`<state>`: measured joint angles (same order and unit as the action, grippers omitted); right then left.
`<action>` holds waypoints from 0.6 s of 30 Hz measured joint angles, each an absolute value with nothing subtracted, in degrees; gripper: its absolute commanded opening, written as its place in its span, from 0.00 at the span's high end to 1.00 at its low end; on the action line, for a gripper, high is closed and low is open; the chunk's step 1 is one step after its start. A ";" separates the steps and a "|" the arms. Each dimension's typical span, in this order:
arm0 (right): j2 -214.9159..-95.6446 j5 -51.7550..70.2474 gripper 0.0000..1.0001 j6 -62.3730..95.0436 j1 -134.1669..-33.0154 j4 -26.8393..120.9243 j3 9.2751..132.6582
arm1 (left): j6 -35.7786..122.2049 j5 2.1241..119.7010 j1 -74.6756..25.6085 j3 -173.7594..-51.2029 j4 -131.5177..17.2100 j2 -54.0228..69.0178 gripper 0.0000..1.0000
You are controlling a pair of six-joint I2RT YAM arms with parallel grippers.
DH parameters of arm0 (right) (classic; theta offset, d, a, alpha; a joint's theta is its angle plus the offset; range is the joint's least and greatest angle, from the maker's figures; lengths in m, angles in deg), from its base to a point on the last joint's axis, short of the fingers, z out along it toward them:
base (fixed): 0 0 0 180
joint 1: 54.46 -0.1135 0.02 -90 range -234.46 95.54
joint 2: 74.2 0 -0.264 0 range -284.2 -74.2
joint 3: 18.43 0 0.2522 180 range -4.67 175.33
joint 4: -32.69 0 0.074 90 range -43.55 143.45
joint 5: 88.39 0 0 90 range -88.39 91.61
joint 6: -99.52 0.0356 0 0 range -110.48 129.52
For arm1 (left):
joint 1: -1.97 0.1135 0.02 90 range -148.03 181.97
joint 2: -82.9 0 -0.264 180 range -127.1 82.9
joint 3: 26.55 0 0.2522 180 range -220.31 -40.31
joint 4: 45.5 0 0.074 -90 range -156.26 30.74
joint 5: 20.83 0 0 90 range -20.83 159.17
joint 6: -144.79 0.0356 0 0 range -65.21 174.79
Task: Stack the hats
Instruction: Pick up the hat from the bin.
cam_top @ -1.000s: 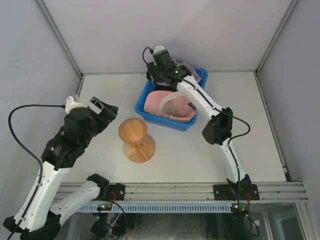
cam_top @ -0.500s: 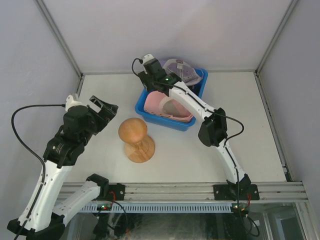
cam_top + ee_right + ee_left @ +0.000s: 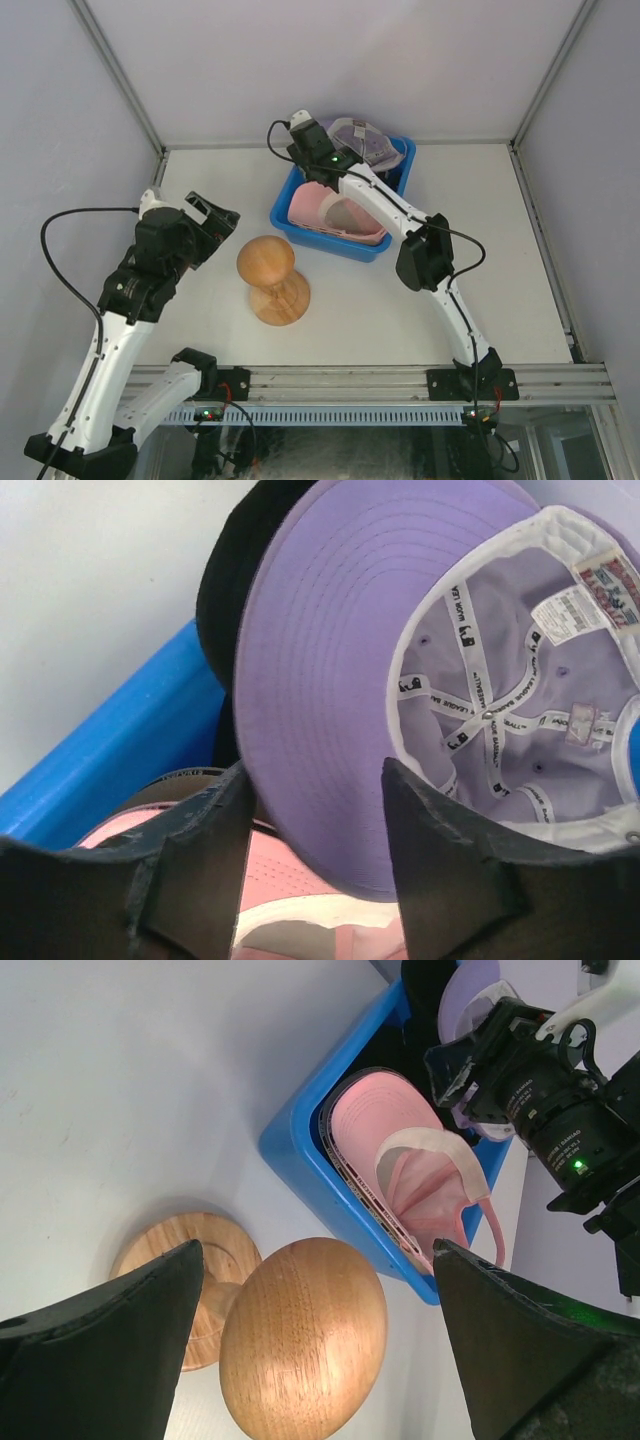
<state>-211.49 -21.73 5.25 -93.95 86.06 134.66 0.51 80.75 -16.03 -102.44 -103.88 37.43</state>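
The hats lie in a blue bin [image 3: 283,200]. A lavender hat [image 3: 362,140] lies upside down at the far end, on a black hat [image 3: 225,580]. A pink hat [image 3: 330,210] fills the near end. My right gripper [image 3: 322,160] reaches down into the bin. In the right wrist view the right gripper [image 3: 315,780] is open, one finger on each side of the lavender hat's [image 3: 330,660] brim, above the pink hat [image 3: 290,880]. My left gripper [image 3: 215,215] hangs wide open and empty, left of the bin. In its wrist view, the left gripper [image 3: 318,1250] frames the wooden stand and the pink hat [image 3: 400,1150].
A round wooden head-form stand [image 3: 268,265] stands on the table between the arms, just near of the bin; the left wrist view shows the stand [image 3: 300,1340] close below. White enclosure walls and metal posts surround the table.
My right gripper has moved down over the bin, uncovering more of the lavender hat, and its jaws have narrowed a little. The left arm moved slightly right.
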 measured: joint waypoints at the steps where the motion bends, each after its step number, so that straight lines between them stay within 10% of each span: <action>1: -211.58 -21.88 0.76 4.94 -93.82 86.08 134.64 | 0.51 80.51 -15.84 -102.18 -103.66 37.34 0.00; 6: -211.60 -23.87 0.98 3.15 -93.56 84.90 134.57 | 0.53 79.70 -15.18 -101.81 -103.27 37.08 0.01; 18: -207.73 -30.01 1.00 -0.50 -95.13 81.98 131.29 | 0.47 79.37 -14.87 -101.81 -103.09 39.75 0.01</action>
<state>-207.73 -30.01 -0.50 -95.13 81.98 131.29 0.47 79.37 -14.87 -101.81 -103.09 39.75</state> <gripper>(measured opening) 0.028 0.996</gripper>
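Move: The right hand, its fingers part open, is at the near end of the purple hat's brim. The middle of that hat lies roughly 5 cm farther out and 6 cm to the right, at about finger height. The black hat sits mostly beneath it, some 5 cm ahead, 3 cm left and 6 cm lower. The pink hat lies about 11 cm back, 4 cm right and 7 cm lower. From the idle left hand the purple hat is about 31 cm ahead, 22 cm right and 11 cm down. The right fingers shut almost fully on the near end of the purple hat's brim and pinch it, while the hand slides a centimetre or so forward and right. Keeping that grip, the hand then rises about 3.5 cm out of the bin, easing back slightly near the end, the wrist rolling its left side down and the fingertips tilting up, under 10 degrees in all. ##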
